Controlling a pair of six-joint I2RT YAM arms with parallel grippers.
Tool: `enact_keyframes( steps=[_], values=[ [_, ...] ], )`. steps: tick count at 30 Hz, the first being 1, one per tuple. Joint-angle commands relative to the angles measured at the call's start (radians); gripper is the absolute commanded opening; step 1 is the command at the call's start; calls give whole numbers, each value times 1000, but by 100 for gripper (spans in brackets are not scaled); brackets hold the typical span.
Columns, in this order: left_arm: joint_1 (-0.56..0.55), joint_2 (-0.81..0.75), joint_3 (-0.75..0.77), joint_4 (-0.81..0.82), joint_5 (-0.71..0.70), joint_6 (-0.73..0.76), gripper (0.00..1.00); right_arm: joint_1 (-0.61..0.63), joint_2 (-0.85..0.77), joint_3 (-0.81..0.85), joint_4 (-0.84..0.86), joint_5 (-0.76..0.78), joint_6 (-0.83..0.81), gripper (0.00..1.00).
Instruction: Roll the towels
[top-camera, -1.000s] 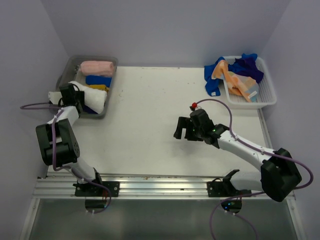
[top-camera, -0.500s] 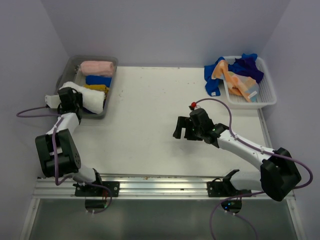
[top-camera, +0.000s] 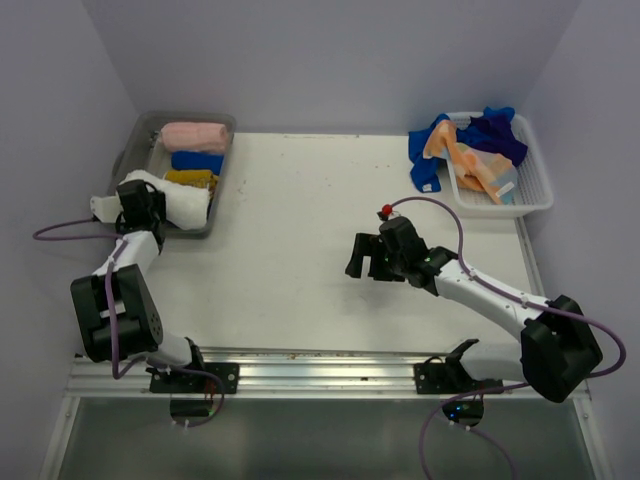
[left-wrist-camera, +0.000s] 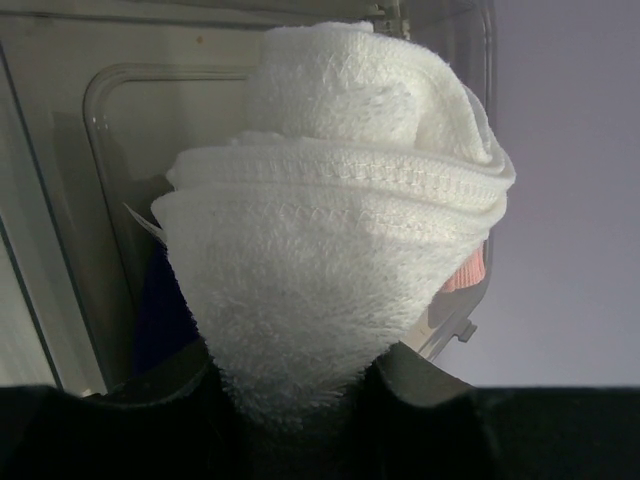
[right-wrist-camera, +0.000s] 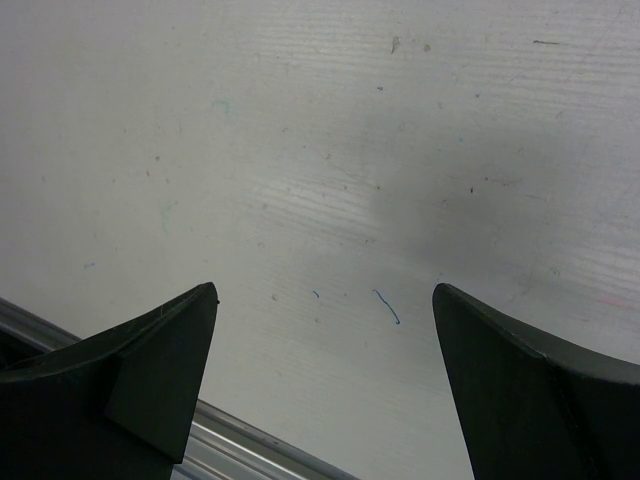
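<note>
My left gripper (top-camera: 148, 203) is shut on a rolled white towel (top-camera: 180, 200) at the near end of the grey tub (top-camera: 137, 135). In the left wrist view the white towel roll (left-wrist-camera: 340, 230) fills the frame, end-on, pinched between my fingers (left-wrist-camera: 432, 372) of the left gripper (left-wrist-camera: 300, 375). Rolled pink (top-camera: 195, 135), blue (top-camera: 197, 160) and yellow (top-camera: 190, 178) towels lie in the tub. Loose blue (top-camera: 430, 152), orange (top-camera: 470, 165) and purple (top-camera: 497, 135) towels are heaped in the white basket (top-camera: 535, 203). My right gripper (top-camera: 367, 262) (right-wrist-camera: 325, 300) hangs open over the bare table, holding nothing.
The tub stands at the table's back left corner, the basket at the back right. Purple walls close in on three sides. A metal rail (top-camera: 320, 372) runs along the near edge, also seen as a rail (right-wrist-camera: 250, 445) under the right fingers.
The left gripper with the white roll has shifted slightly nearer, still at the tub's near end. The right arm has not moved.
</note>
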Motion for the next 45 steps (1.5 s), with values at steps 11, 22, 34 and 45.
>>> enact_keyframes(
  steps=[11, 22, 34, 45],
  values=[
    [6, 54, 45, -120, -40, 26, 0, 0, -41, 6, 20, -15, -4, 92],
    [6, 109, 177, -397, -78, 22, 38, 0, -61, -2, 20, -12, 1, 92],
    [5, 79, 164, -444, -54, 82, 61, 0, -59, -15, 39, -21, 4, 92],
    [5, 63, 234, -453, -39, 156, 75, 1, -61, -9, 40, -21, -1, 92]
  ],
)
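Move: The left hand holds the rolled white towel over the grey bin; the purple towel in the bin's near end, the place for it, lies about 8 cm right, 4 cm back and 9 cm below. The yellow towel is some 11 cm right and 2 ahead, the blue 12 right and 6 ahead, both similarly low. From the idle right hand, the purple towel lies about 42 cm left, 12 ahead and 4 below. The left hand lowers the white towel about 4 cm, easing back, tips fingers down some 20 degrees, then opens. ##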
